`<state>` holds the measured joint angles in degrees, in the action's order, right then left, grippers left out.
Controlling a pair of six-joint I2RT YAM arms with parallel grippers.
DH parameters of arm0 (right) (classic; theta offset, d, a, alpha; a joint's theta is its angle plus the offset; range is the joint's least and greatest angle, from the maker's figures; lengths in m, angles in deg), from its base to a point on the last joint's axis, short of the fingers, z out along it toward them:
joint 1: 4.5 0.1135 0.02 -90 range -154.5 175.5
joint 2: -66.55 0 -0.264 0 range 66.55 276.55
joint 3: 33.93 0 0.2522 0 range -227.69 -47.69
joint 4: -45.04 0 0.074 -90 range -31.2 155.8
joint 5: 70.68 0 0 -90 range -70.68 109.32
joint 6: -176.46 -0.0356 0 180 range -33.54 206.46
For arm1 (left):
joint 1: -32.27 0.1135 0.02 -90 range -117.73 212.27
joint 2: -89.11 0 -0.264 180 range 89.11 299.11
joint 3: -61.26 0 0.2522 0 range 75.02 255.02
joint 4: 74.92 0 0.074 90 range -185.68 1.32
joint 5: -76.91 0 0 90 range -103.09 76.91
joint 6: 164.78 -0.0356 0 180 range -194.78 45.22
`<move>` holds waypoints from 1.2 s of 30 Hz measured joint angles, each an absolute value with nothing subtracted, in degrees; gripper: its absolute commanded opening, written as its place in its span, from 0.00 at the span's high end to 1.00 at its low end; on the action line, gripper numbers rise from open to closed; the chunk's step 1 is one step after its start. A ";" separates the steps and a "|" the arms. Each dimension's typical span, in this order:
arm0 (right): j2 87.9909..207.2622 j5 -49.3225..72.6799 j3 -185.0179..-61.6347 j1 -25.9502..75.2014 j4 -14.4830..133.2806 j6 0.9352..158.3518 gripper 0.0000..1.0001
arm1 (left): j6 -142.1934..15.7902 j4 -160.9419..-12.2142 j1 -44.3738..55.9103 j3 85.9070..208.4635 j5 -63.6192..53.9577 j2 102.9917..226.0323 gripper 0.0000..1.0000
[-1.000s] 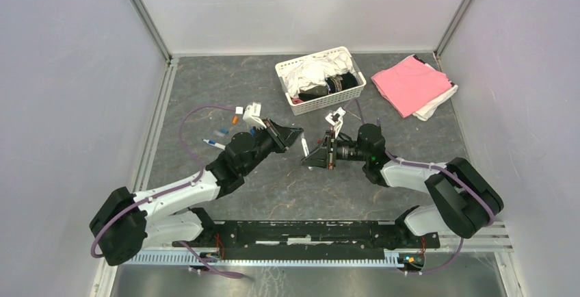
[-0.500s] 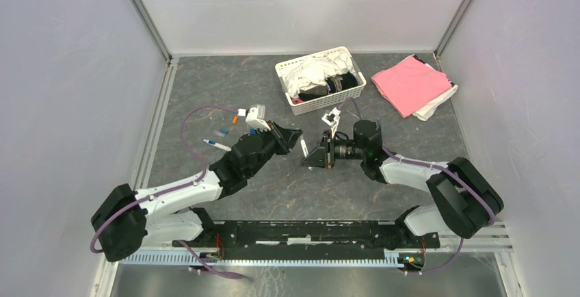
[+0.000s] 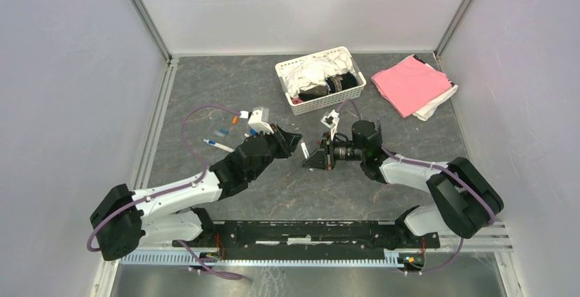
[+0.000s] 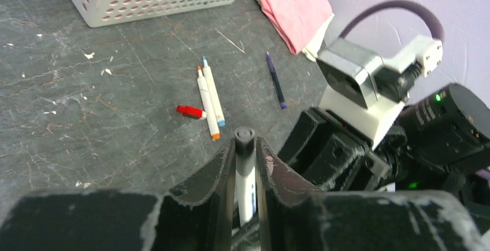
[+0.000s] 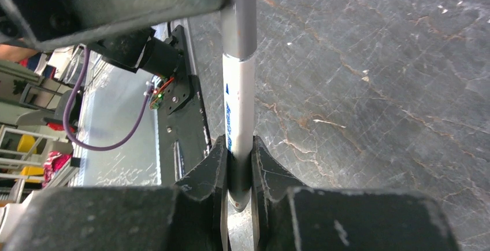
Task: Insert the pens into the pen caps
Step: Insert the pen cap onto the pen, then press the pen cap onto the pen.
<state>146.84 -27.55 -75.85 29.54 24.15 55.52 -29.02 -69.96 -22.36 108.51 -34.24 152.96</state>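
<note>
One pen (image 5: 239,106) with a white barrel spans the gap between both grippers above the table; in the top view the pen (image 3: 304,149) shows as a short white stick. My left gripper (image 4: 245,142) is opening slightly around its dark grey pen cap (image 4: 245,135), which meets the barrel in the right wrist view. My right gripper (image 5: 240,147) is shut on the barrel's lower end. On the table lie two white pens, one orange-tipped (image 4: 207,105) and one blue-tipped (image 4: 212,92), beside a red cap (image 4: 190,111). Another pen (image 3: 216,145) and small blue (image 3: 221,133) and orange (image 3: 234,118) caps lie left of my left arm.
A white basket (image 3: 309,102) with cloths and dark items stands at the back. Folded pink cloth (image 3: 410,83) lies at the back right. A thin purple stick (image 4: 275,80) lies near the pink cloth. White walls enclose the grey table.
My left gripper has hardly moved, and the right gripper has hardly moved either, so the gap between them is about the same. The right grip holds; the left is loosening.
</note>
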 measured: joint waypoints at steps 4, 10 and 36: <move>146.84 -27.01 -75.88 29.50 23.97 55.93 1.00 | -28.96 -71.12 -22.89 108.53 -34.00 152.31 0.58; 146.84 -26.92 -75.88 29.52 23.76 57.01 1.00 | -28.91 -72.54 -23.11 108.84 -33.89 151.91 0.37; 132.04 -41.39 -75.88 21.41 29.00 78.23 1.00 | -46.73 -63.47 -22.21 111.90 -12.21 144.48 0.00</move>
<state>132.04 -41.39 -75.88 21.41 29.00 78.23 -46.73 -63.47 -22.21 111.90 -12.21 144.48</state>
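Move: The grey cap on the pen's upper end is still between the left fingertips; the pen's middle lies about 3 cm back, 1 cm right and 4 cm below the left hand. The right hand grips the pen's lower end, with its middle some 3 cm ahead, 1 cm left and 3 cm above. On the table, roughly 19 cm below the left hand, lie the red cap, about 6 cm ahead and 8 cm right, and the two white pens, 7 cm ahead and 11 cm right. Left fingers open wide off the cap, then rise about 10 cm, backing; right lifts pen 6 cm, rolling it upright. ##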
